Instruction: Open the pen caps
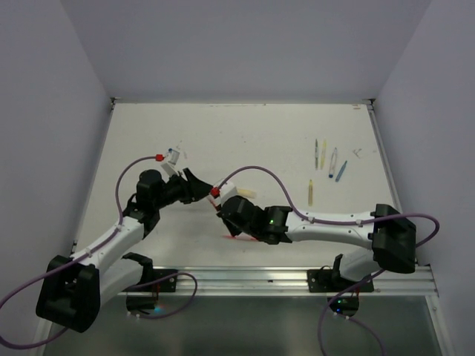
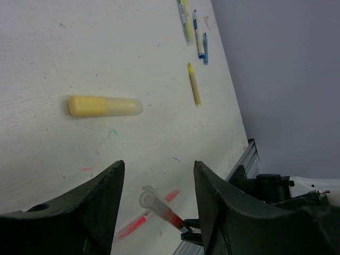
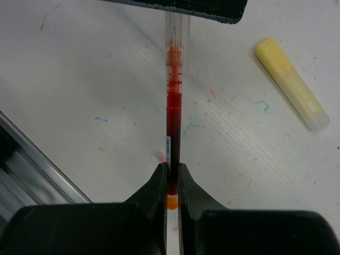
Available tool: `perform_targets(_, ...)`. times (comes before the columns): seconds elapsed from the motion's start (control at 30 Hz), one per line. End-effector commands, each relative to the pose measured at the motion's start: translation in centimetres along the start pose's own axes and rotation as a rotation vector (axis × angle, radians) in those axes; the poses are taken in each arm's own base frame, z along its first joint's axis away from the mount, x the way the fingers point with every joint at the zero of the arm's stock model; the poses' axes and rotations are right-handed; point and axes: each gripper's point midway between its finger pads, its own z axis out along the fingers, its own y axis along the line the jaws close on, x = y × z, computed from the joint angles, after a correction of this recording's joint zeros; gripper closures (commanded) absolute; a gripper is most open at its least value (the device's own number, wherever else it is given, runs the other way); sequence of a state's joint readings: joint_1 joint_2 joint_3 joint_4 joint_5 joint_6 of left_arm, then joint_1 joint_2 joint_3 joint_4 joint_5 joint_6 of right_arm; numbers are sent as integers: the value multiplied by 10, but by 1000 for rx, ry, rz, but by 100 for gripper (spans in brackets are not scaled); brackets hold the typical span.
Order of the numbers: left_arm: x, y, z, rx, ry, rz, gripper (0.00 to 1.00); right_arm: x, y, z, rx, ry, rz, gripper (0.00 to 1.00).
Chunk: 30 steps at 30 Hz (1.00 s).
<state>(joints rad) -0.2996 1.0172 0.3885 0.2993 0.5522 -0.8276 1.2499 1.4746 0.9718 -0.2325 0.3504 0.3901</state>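
My right gripper (image 3: 171, 169) (image 1: 225, 205) is shut on the rear end of a red pen (image 3: 173, 117). The pen points away from it toward my left gripper (image 2: 158, 166) (image 1: 202, 185). A clear cap (image 2: 150, 202) (image 3: 177, 32) sits on the pen's tip. That capped end lies in the gap between the left gripper's black fingers (image 2: 101, 196), which stand open and apart from it. One left finger (image 3: 180, 8) crosses over the cap's end in the right wrist view.
A yellow highlighter (image 2: 105, 105) (image 3: 292, 82) (image 1: 245, 193) with a translucent cap lies beside the grippers. Another red pen (image 2: 139, 222) (image 1: 241, 237) lies on the table under the right arm. Several pens lie at the far right: yellow (image 1: 310, 191), blue (image 1: 341, 170), blue-and-white (image 1: 333, 159), yellow-green (image 1: 323, 153).
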Motion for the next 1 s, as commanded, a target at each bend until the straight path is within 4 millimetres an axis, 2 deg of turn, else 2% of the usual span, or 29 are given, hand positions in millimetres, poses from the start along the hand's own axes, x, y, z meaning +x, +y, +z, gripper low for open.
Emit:
perform_targets(0.0, -3, -5, 2, 26, -18, 11, 43, -23, 0, -1, 19, -52, 4, 100)
perform_targets(0.13, -2, -7, 2, 36, -17, 6, 44, -26, 1, 1, 21, -54, 2, 100)
perform_targets(0.3, -5, -12, 2, 52, -22, 10, 54, -29, -1, 5, 23, -58, 7, 100)
perform_targets(0.37, -4, -11, 2, 50, -18, 8, 61, -30, -3, 7, 27, -58, 14, 100)
perform_targets(0.83, -2, -13, 4, 61, -12, 4, 62, -46, -2, 10, 34, -89, 34, 100)
perform_targets(0.97, -3, -14, 4, 67, -13, 4, 68, -47, -3, 10, 37, -91, 37, 100)
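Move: The red pen's cap lies about 3 cm back from the left hand, level with it sideways and in height. From the right hand, which already grips the pen, it is some 6 cm ahead, 3 cm left and 3 cm up. The yellow highlighter lies on the table about 8 cm right of the left hand, straight across and 14 cm below; the loose pink pen is roughly 15 cm back, 10 cm right and 14 cm below. Right hand carries the pen about 2 cm forward and slightly left while the left fingers narrow around its cap. ##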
